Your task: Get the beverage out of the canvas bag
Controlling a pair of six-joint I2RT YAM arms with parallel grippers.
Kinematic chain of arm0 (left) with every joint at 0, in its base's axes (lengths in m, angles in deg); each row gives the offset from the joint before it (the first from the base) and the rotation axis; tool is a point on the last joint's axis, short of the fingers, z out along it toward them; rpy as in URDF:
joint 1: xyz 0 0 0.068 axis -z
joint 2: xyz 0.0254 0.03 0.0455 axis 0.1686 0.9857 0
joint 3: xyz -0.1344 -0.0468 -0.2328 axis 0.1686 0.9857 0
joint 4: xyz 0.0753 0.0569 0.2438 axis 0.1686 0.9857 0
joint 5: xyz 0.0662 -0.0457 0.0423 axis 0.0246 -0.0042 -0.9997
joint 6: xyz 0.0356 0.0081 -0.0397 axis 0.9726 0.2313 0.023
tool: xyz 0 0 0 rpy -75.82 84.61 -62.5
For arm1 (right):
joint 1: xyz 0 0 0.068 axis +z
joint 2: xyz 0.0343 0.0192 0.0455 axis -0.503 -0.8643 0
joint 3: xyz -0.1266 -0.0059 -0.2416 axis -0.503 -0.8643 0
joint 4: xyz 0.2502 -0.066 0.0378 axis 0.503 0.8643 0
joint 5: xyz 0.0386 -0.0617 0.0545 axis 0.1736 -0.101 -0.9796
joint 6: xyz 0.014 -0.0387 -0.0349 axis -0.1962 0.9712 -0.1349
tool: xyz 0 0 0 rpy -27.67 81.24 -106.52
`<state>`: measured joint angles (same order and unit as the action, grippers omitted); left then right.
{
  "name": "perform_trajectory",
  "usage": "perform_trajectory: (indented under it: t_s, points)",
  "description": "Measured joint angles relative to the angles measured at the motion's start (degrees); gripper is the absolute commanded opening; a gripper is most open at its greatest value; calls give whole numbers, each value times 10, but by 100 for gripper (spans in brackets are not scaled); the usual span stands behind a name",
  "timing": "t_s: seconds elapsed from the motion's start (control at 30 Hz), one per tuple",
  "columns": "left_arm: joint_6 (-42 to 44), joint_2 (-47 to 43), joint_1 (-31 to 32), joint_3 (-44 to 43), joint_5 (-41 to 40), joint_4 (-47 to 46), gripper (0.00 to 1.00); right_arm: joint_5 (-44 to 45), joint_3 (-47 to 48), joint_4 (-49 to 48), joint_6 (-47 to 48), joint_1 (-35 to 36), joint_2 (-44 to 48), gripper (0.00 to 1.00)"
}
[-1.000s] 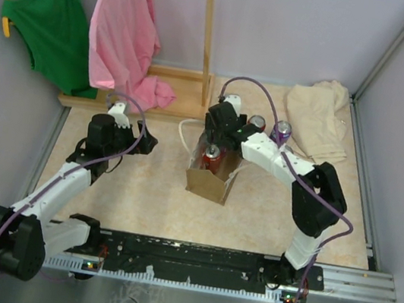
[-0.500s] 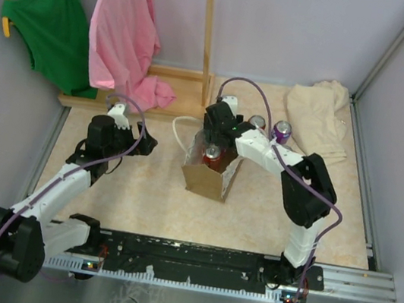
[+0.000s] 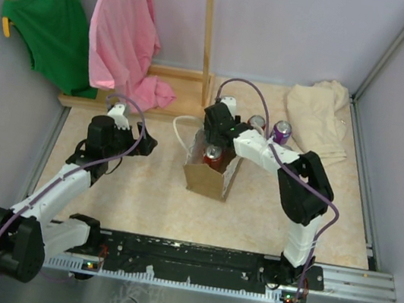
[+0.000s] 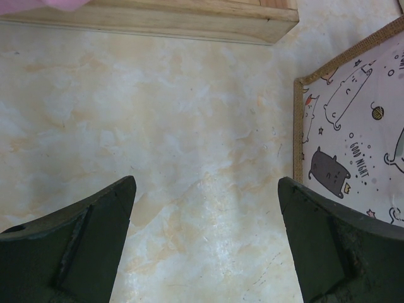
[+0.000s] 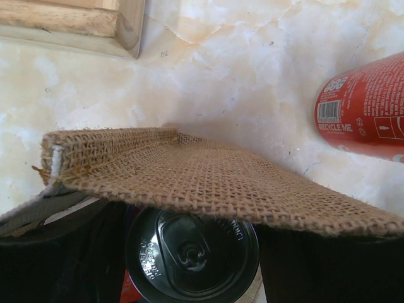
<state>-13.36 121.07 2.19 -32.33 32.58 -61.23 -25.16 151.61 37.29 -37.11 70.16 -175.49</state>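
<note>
The tan canvas bag (image 3: 209, 182) stands upright mid-table, one white loop handle (image 3: 181, 130) lying out to its left. Two beverage cans stand inside it, a red one in front and a dark-topped one behind. My right gripper (image 3: 214, 139) reaches down into the bag's mouth. In the right wrist view the rear can's top (image 5: 192, 252) sits between my two dark fingers (image 5: 95, 252), which touch it on both sides, below the burlap rim (image 5: 208, 177). My left gripper (image 3: 146, 143) hangs open left of the bag, nothing between its fingers (image 4: 207, 183). The bag's cat-printed side (image 4: 360, 126) lies just right of it.
A red can (image 3: 257, 122) and a purple can (image 3: 282, 131) stand behind the bag; the red one (image 5: 366, 107) is close to my right gripper. A wooden rack base (image 3: 173, 93) holds pink (image 3: 125, 32) and green (image 3: 50, 20) shirts. A cream cloth (image 3: 319, 116) lies back right.
My right gripper has sunk a little into the bag and its fingers have closed in on the rear can. The bag has shifted slightly. The left arm has not moved.
</note>
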Motion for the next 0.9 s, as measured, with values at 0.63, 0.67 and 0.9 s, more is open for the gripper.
perform_trajectory:
  t_s: [0.63,0.67,0.9]
  points:
    - [0,0,0,0,0,0,100,-7,-14,-4,56,2,37,0]
    - [0,0,0,0,0,0,100,-6,-12,-2,61,4,42,0]
    - [0,0,0,0,0,0,100,-6,26,20,92,15,88,0]
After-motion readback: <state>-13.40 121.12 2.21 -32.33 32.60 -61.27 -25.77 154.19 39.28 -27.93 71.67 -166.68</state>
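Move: The right hand's fingers are already shut around the purple can in the far end of the canvas bag, with the bag's burlap far wall some 3 cm ahead. The red can still in the bag is about 6 cm back, nearly straight behind; outside, a red can stands roughly 10 cm right and 5 cm ahead, a purple one about 17 cm right and 4 cm ahead. From the left hand the gripped can lies some 21 cm right, 5 cm ahead and a little lower. The right hand keeps its pinch on the purple can, barely stirring at first, then draws it almost straight up out of the bag with gathering speed, about 8 cm in all and still rising at the end. On the way up past the burlap far wall the wrist turns just under 10 degrees counter-clockwise and the fingertips tip up by about as much, while the grip opening stays the same. ##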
